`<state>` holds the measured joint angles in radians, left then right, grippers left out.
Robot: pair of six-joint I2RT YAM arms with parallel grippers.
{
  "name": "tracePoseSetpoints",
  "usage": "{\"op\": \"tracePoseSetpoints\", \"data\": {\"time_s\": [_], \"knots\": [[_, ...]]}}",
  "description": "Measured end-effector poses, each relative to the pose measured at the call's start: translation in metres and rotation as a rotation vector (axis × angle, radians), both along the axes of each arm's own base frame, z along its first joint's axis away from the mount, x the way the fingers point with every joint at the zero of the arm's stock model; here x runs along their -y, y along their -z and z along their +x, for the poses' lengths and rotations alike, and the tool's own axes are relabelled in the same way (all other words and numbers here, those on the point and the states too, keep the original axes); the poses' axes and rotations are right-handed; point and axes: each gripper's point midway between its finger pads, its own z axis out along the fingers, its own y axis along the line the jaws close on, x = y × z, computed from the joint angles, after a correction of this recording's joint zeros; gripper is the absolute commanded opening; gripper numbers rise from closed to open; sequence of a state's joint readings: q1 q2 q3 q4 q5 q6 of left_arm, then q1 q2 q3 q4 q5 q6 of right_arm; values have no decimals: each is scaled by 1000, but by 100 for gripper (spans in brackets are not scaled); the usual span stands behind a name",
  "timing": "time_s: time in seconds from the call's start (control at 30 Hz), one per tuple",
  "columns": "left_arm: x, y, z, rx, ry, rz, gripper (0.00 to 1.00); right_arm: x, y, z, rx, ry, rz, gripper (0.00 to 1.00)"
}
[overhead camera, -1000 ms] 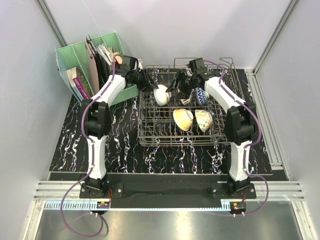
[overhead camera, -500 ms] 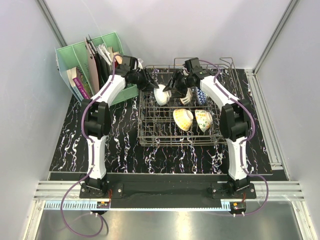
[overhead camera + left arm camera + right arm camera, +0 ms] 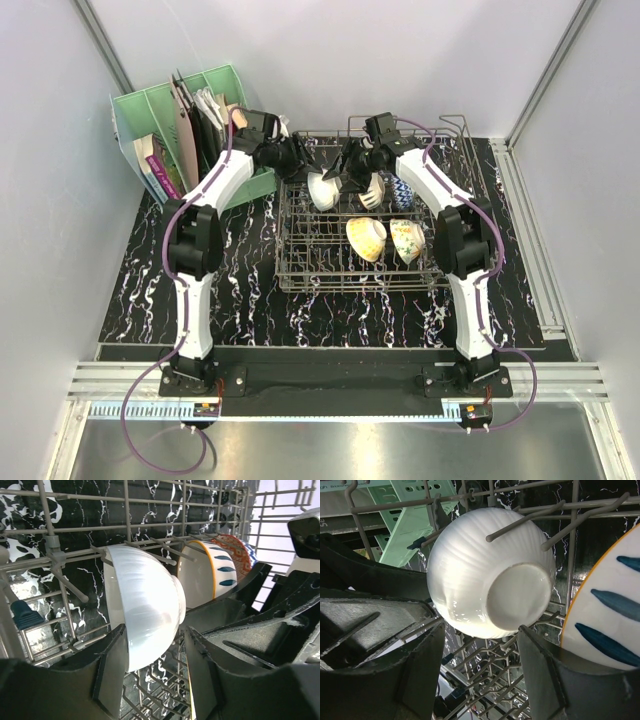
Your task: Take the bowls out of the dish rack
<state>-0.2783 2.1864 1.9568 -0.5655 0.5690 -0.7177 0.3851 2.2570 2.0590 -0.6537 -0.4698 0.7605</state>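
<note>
The grey wire dish rack holds several bowls standing on edge between its tines. A white ribbed bowl stands at the rack's back left. My left gripper reaches it from the left, my right gripper from the right. In the left wrist view the white bowl dips between open fingers, with a gap on the right side. In the right wrist view its foot faces me, above open fingers. A blue-stroked bowl and a red-patterned one stand to its right.
A green file holder full of books stands just left of the rack, close to my left arm. A tan-yellow bowl and a floral bowl sit in the rack's front row. Upright tines press around the white bowl.
My left gripper's jaws have widened around the white bowl. My right gripper has moved slightly left at the same bowl. The bowls have stayed in place.
</note>
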Motion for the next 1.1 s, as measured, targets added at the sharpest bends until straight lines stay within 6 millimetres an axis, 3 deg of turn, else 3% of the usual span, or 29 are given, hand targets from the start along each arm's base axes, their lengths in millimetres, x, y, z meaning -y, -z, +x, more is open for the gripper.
{"op": "tracePoseSetpoints", "data": {"time_s": [0.23, 0.33, 0.37, 0.57, 0.67, 1.1], "knots": [[4, 12, -7, -34, -24, 77, 40, 0, 1, 1, -17, 21, 5, 66], [5, 13, -8, -51, -29, 78, 2, 0, 3, 2, -22, 28, 4, 66], [6, 13, -7, -56, -30, 72, 0, 1, 3, 2, -22, 32, -2, 66], [36, 0, -7, -23, 40, -17, 0, 7, -12, 11, 9, 61, 32, 66], [50, 7, -17, -48, 55, -5, 0, 11, -12, 17, 20, 79, 55, 67], [49, 13, -18, -85, 47, -10, 0, 8, -9, 17, 23, 76, 105, 67]]}}
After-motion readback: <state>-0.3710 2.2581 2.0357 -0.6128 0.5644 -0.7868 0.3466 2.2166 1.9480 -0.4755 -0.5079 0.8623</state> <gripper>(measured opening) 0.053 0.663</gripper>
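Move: The white bowl lies just below the left fingertips, about 3 cm right, 2 cm back and 4 cm lower; from the right hand it is some 4 cm left, 1 cm back and 4 cm below. Counted from the left hand, the striped bowl stands about 13 cm right and 2 cm back, the blue-patterned bowl about 20 cm right and 2 cm back, and the yellow bowl some 12 cm right and 14 cm back, deeper in the rack. Dipping the left hand about 1 cm beside the white bowl, then shutting its half-open fingers on the bowl's rim, the robot carries the pinched rim roughly 5 cm right and slightly back towards the right hand, ending a little lower, and holds there. The right hand keeps its fingers open, easing about 2 cm forward and slightly up. ##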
